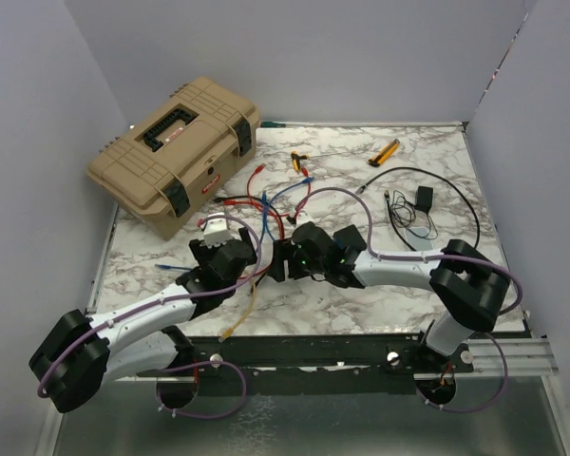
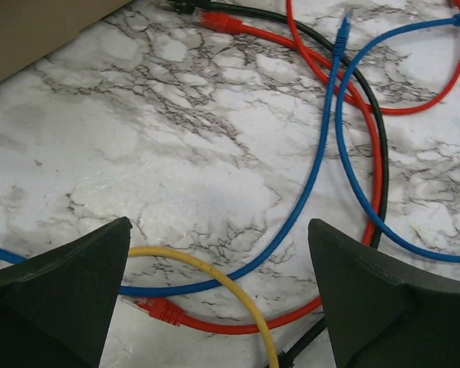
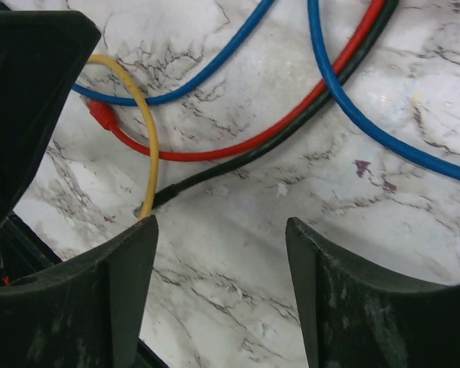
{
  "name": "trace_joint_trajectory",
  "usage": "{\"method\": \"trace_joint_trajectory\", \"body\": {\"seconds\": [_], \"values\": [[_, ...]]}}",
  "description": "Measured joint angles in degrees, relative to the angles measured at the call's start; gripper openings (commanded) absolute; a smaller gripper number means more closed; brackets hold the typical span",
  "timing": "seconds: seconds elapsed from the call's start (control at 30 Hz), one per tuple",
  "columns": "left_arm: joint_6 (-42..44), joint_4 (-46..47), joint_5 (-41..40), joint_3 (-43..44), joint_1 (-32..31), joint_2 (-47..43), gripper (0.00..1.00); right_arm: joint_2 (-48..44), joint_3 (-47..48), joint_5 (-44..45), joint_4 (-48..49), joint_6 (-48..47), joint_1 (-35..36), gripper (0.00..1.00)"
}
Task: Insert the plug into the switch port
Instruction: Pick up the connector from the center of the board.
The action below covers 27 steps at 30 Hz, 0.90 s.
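A red plug (image 2: 157, 309) on a red cable lies flat on the marble between the fingers of my left gripper (image 2: 218, 230), under a yellow cable (image 2: 215, 277). That gripper is open and holds nothing. The same red plug (image 3: 101, 113) appears at the upper left of the right wrist view. My right gripper (image 3: 222, 226) is open over bare marble, with the yellow cable (image 3: 149, 146) touching its left fingertip. In the top view both grippers (image 1: 230, 258) (image 1: 287, 258) meet mid-table. A small white camera mount sits on my left gripper. The switch port is hidden.
A tan toolbox (image 1: 176, 152) stands at the back left, and its edge (image 2: 31, 31) shows in the left wrist view. Blue (image 2: 314, 176), red (image 2: 376, 153) and black cables cross the marble. A black adapter (image 1: 424, 198) and yellow-handled tools (image 1: 385, 152) lie at the back right.
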Motion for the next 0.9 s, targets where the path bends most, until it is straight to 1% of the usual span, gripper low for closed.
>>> {"method": "trace_joint_trajectory", "body": {"seconds": [0.1,0.2,0.3,0.43,0.6,0.77,0.9], "values": [[-1.73,-0.72,-0.17,-1.03,2.56,-0.15,0.95,3.04,2.78,-0.79,0.07,-0.5,0.55,0.61],[-3.21,-0.85,0.28,-2.8,6.16,-1.53,0.95,5.7,5.53,-2.38,0.07,-1.16,1.64,0.52],[-4.52,-0.9,1.18,-5.22,8.92,-4.44,0.96,7.56,7.85,-3.78,-0.02,-2.14,2.75,0.49],[-5.55,-0.87,1.51,-6.08,9.66,-6.45,0.96,9.9,10.95,-5.25,-0.33,-3.28,3.82,0.41],[-6.19,-0.81,1.46,-6.4,9.77,-8.31,0.96,13.31,14.99,-6.43,-2.32,-4.39,4.52,0.4],[-6.27,-0.81,1.4,-6.86,9.79,-9.84,0.96,16.37,17.46,-6.71,-5.05,-5.29,4.61,0.37],[-6.25,-0.83,1.18,-7.19,9.79,-10.56,0.97,19.32,19.71,-6.67,-7.23,-5.99,4.61,0.28]]}}
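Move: The black connector I am going for lies about 7 cm to the left of my right hand, some 2 cm back and 6 cm below it. The yellow cable crosses right by its tip, about 8 cm left and 2 cm back of the same hand. The red plug is roughly 6 cm left of the connector and 3 cm farther out. From my left hand the connector is about 5 cm right, 6 cm back and 9 cm down. I carry my right hand left about 8 cm, turning it some 15 degrees counter-clockwise, until it is over the black connector, then sink nearly 4 cm towards it while the fingers close from wide to about a third open. Meanwhile my left hand, still open and empty, clears off about 5 cm to the left. I can't see my right fingers touching anything yet. ##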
